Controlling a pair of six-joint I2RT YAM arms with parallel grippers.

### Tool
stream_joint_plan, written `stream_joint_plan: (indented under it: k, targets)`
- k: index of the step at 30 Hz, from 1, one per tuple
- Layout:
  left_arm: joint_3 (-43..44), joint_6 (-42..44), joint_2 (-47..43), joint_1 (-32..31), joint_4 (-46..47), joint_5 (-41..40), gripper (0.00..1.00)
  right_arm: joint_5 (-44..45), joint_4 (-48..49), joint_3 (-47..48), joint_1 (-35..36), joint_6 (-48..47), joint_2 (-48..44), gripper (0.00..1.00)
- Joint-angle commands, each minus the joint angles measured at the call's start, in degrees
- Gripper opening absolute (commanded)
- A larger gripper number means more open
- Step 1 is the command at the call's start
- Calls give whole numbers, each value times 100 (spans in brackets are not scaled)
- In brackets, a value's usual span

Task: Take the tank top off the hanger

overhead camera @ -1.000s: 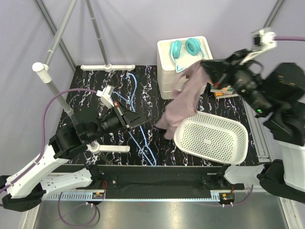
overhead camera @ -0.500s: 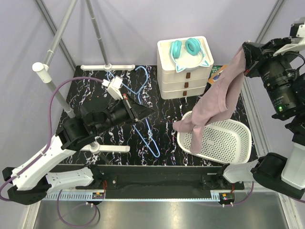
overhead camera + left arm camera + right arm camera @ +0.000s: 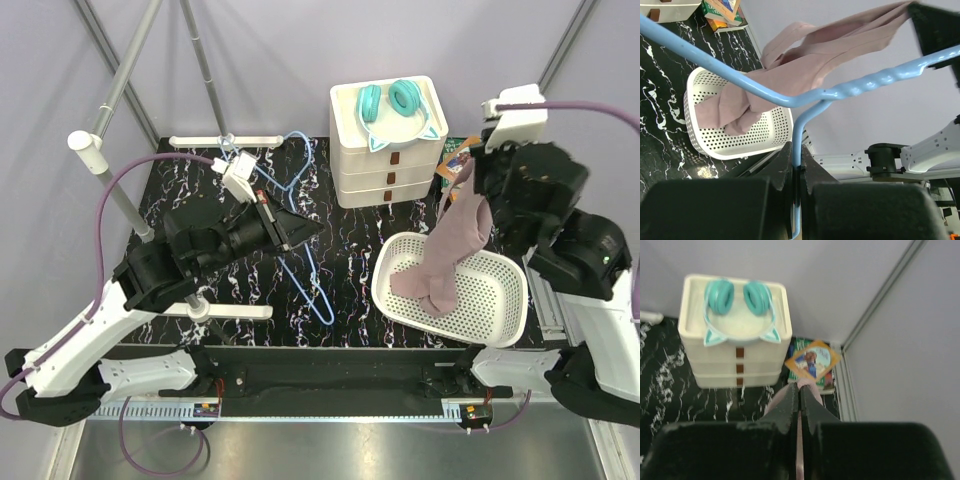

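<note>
The dusty-pink tank top [image 3: 452, 250] hangs free of the hanger from my right gripper [image 3: 468, 178], which is shut on its upper end; its lower end rests in the white perforated basket [image 3: 500, 300]. In the right wrist view the pink cloth [image 3: 799, 386] shows pinched between the closed jaws. My left gripper [image 3: 300, 230] is shut on the light-blue wire hanger [image 3: 300, 265], held bare over the left-centre of the mat. In the left wrist view the hanger [image 3: 805, 97] crosses the frame, with the tank top [image 3: 790, 75] and basket [image 3: 710, 145] behind it.
A cream drawer unit [image 3: 388, 145] with teal headphones [image 3: 390, 100] stands at the back centre. Books [image 3: 455, 160] lie by its right side. A white bar [image 3: 225, 143] lies at the mat's back left, another [image 3: 230, 312] near the front. Grey rail poles [image 3: 125, 75] rise at the left.
My right gripper has come down and to the right with the tank top, lowering its end into the basket. My left gripper has lifted the bare hanger slightly back.
</note>
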Motion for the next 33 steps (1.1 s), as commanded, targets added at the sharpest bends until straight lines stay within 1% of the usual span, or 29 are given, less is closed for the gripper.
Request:
stream_joint_plan:
  k: [1, 2, 3, 4, 5, 6, 7, 8, 9, 10, 11, 12, 13, 14, 16, 17, 18, 19, 20, 21, 23, 24, 26, 27, 28, 30, 33]
  targets:
    - [282, 80, 123, -11, 136, 62, 0, 592, 10, -1030, -14, 1021, -717, 5]
    - [283, 71, 140, -11, 153, 70, 0, 383, -348, -1223, -14, 1859, -849, 9]
    - [283, 45, 184, -11, 153, 70, 0, 233, -543, -1660, -23, 2303, -1094, 10]
    - [300, 27, 211, -11, 136, 70, 0, 48, -728, -1899, -23, 2751, -1210, 13]
    - [318, 27, 237, -11, 145, 70, 0, -423, -990, -2171, -23, 3608, -1446, 16]
    - [335, 19, 316, -11, 162, 53, 0, -689, -1080, -2757, -23, 4000, -1570, 19]
    - [379, 10, 343, -19, 162, 53, 0, -953, -1133, -3050, -23, 4386, -1676, 28]
    - [397, 10, 386, -11, 162, 53, 0, -1443, -1169, -3357, -23, 5121, -1798, 33]
    - [423, 10, 422, -19, 171, 53, 0, -1674, -1160, -3970, -23, 5477, -2052, 38]
    - [458, 18, 492, -11, 188, 53, 0, -1868, -1143, -4254, -23, 5776, -2185, 44]
    - [467, 10, 527, -11, 189, 62, 0, -2261, -986, -4535, -23, 6075, -2413, 49]
    - [476, 10, 571, -11, 197, 70, 0, -2404, -932, -4973, -23, 6139, -2511, 55]
    - [476, 1, 606, -11, 206, 88, 0, -2475, -940, -5108, -23, 6192, -2581, 63]
    - [467, -17, 624, -11, 224, 123, 0, -2476, -958, -5249, -14, 6157, -2695, 68]
    - [476, -25, 668, -11, 224, 141, 0, -2398, -958, -5233, -23, 5930, -2740, 78]
    - [476, -52, 677, -11, 215, 149, 0, -2362, -958, -5111, -14, 5824, -2731, 86]
    - [459, -61, 685, -11, 224, 141, 0, -2379, -862, -5023, -23, 5701, -2705, 92]
    - [441, -104, 677, -11, 224, 141, 0, -2484, -757, -4848, -23, 5317, -2635, 97]
    - [397, -131, 668, -11, 224, 80, 0, -2659, -651, -4759, -14, 5104, -2582, 98]
    - [371, -174, 659, -11, 224, 27, 0, -3017, -494, -4680, -23, 4763, -2530, 99]
    - [274, -271, 607, -11, 224, -184, 0, -3537, -291, -4469, -23, 4480, -2371, 100]
    - [256, -298, 580, -11, 232, -263, 0, -4331, 58, -4433, -23, 4182, -2327, 100]
    - [160, -421, 501, -11, 232, -544, 0, -5327, 464, -4424, -23, 3961, -2196, 100]
    - [116, -473, 475, -19, 233, -640, 0, -6176, 849, -4424, -14, 3890, -2065, 100]
    - [72, -622, 414, -11, 224, -859, 0, -6550, 1044, -4415, -14, 3881, -1985, 100]
    - [-51, -763, 361, -11, 232, -1080, 0, -7279, 1509, -4346, -5, 3924, -1775, 100]
    - [-192, -1131, 290, -11, 215, -1423, 0, -7661, 2063, -4257, -5, 3986, -1633, 100]
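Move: The tank top hangs from the closed right gripper, its lower end already in the white basket, whose middle lies about 48 cm below that hand, 8 cm back and level sideways. The books stand some 17 cm ahead and 3 cm right, the drawer unit about 17 cm ahead and 14 cm left, the hanger 8 cm back and 27 cm left. From the left hand the basket lies about 26 cm right, 2 cm ahead and 38 cm below. Plunge the right gripper about 28 cm down towards the basket, drawing it back and tipping and rolling the fingers some 35 degrees; open wide on the way and let go of the tank top. Then lift it 8 cm and swing left and slightly back towards the hanger, turning counter-clockwise. Keep the left gripper shut on the hanger, easing it a few centimetres down and forward. ##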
